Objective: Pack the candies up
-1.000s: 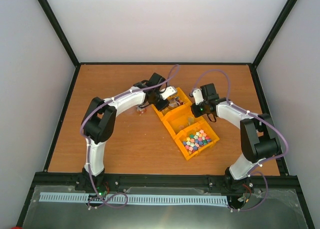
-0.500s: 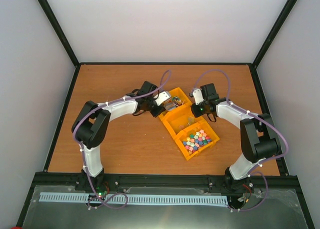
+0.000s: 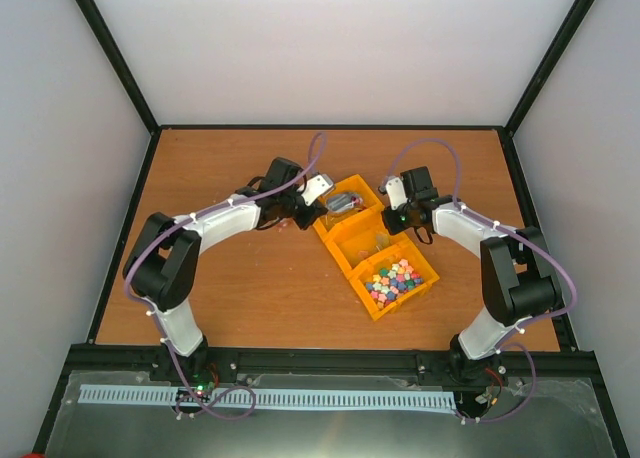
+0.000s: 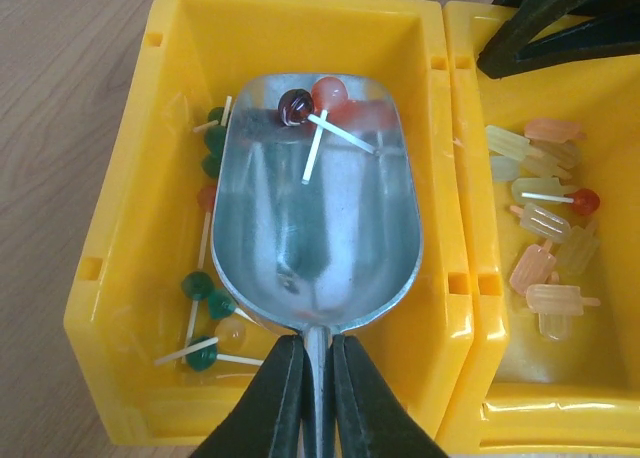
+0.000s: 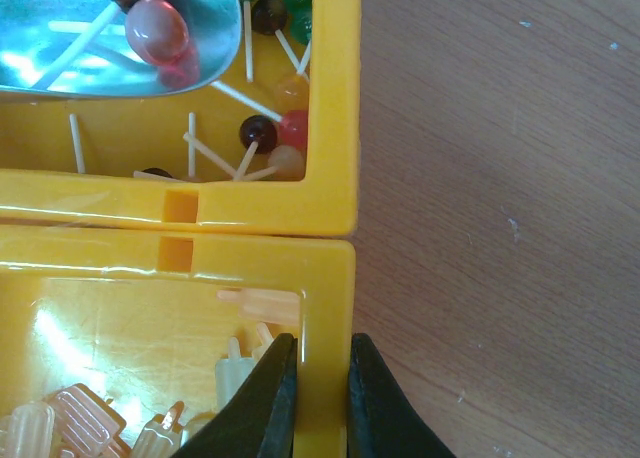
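The candies (image 3: 395, 276), a heap of tiny pastel pieces, fill the nearest of three joined yellow bins (image 3: 425, 283). My left gripper (image 4: 318, 378) is shut on the handle of a metal scoop (image 4: 315, 218). The scoop hovers in the farthest bin (image 4: 100, 268) and carries a dark and a pink lollipop (image 4: 310, 103). Loose lollipops (image 5: 265, 133) lie on that bin's floor. My right gripper (image 5: 322, 388) is shut on the outer wall of the middle bin (image 5: 325, 278), which holds pale popsicle-shaped sweets (image 4: 545, 228).
The bins stand in a diagonal row right of the centre of the wooden table (image 3: 250, 278). Black frame rails and white walls ring the table. My right gripper's black fingers (image 4: 560, 18) reach into the top right of the left wrist view.
My left arm has drawn back to the left, its elbow swinging outward, pulling the scoop back over the farthest bin. The right arm has not moved.
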Tool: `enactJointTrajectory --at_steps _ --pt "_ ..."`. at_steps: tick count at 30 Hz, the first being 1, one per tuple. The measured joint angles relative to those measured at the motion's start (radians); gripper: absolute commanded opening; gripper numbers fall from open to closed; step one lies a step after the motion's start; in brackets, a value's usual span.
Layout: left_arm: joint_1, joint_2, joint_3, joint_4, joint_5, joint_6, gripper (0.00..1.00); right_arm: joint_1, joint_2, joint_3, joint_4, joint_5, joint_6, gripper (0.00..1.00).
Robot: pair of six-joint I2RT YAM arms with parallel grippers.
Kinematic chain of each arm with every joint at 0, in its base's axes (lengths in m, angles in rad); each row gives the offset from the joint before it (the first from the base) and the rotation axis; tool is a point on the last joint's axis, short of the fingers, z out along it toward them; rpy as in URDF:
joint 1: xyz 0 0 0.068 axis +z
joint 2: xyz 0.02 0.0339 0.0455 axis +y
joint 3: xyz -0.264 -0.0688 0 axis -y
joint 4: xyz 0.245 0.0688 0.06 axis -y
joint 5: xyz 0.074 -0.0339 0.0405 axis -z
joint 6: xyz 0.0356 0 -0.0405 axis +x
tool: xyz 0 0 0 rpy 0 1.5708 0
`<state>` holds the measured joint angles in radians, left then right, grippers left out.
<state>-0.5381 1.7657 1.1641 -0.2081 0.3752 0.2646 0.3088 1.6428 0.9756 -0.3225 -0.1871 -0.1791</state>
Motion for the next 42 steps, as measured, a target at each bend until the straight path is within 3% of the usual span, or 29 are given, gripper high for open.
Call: enactJointTrajectory --at_steps 16,20,28,34,42 --pt "0.045 -0.133 -0.144 0.056 0.087 0.006 0.01 0.000 0.000 0.000 0.000 0.000 0.000 0.03" --pt "0.047 -0.153 -0.144 0.089 0.104 0.009 0.01 0.000 0.000 0.000 0.000 0.000 0.000 0.08" --pt "0.062 -0.204 -0.146 0.101 0.141 0.011 0.01 0.000 0.000 0.000 -0.002 0.006 -0.006 0.32" --pt "0.087 -0.295 -0.143 0.006 0.170 0.012 0.01 0.000 0.000 0.000 -0.003 0.014 -0.011 0.47" --pt "0.227 -0.417 -0.110 -0.176 0.229 0.055 0.01 -0.001 -0.048 0.029 -0.033 0.014 -0.015 0.72"
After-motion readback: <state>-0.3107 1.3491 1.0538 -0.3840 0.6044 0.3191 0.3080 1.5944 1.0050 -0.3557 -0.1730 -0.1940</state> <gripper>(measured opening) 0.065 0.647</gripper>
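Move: The left hand already holds the scoop, two lollipops in its bowl. From that hand the clear jar, partly filled, stands about 10 cm left and 3 cm ahead, its middle some 5 cm lower; the lollipop compartment's middle is about 4 cm ahead, 6 cm right and 8 cm down. The right fingers pinch the outer wall of the middle compartment, whose centre is some 3 cm back and 5 cm left of them, slightly lower. The right fingers let go of the box wall, spreading wide, and start to rise, about 2.5 cm. The left hand keeps its grip on the scoop, eases left and back with a slight dip, then lifts clear of the lollipop compartment, climbing some 11 cm and tipping the bowl up about 10 degrees, before swinging left to the jar's side. ##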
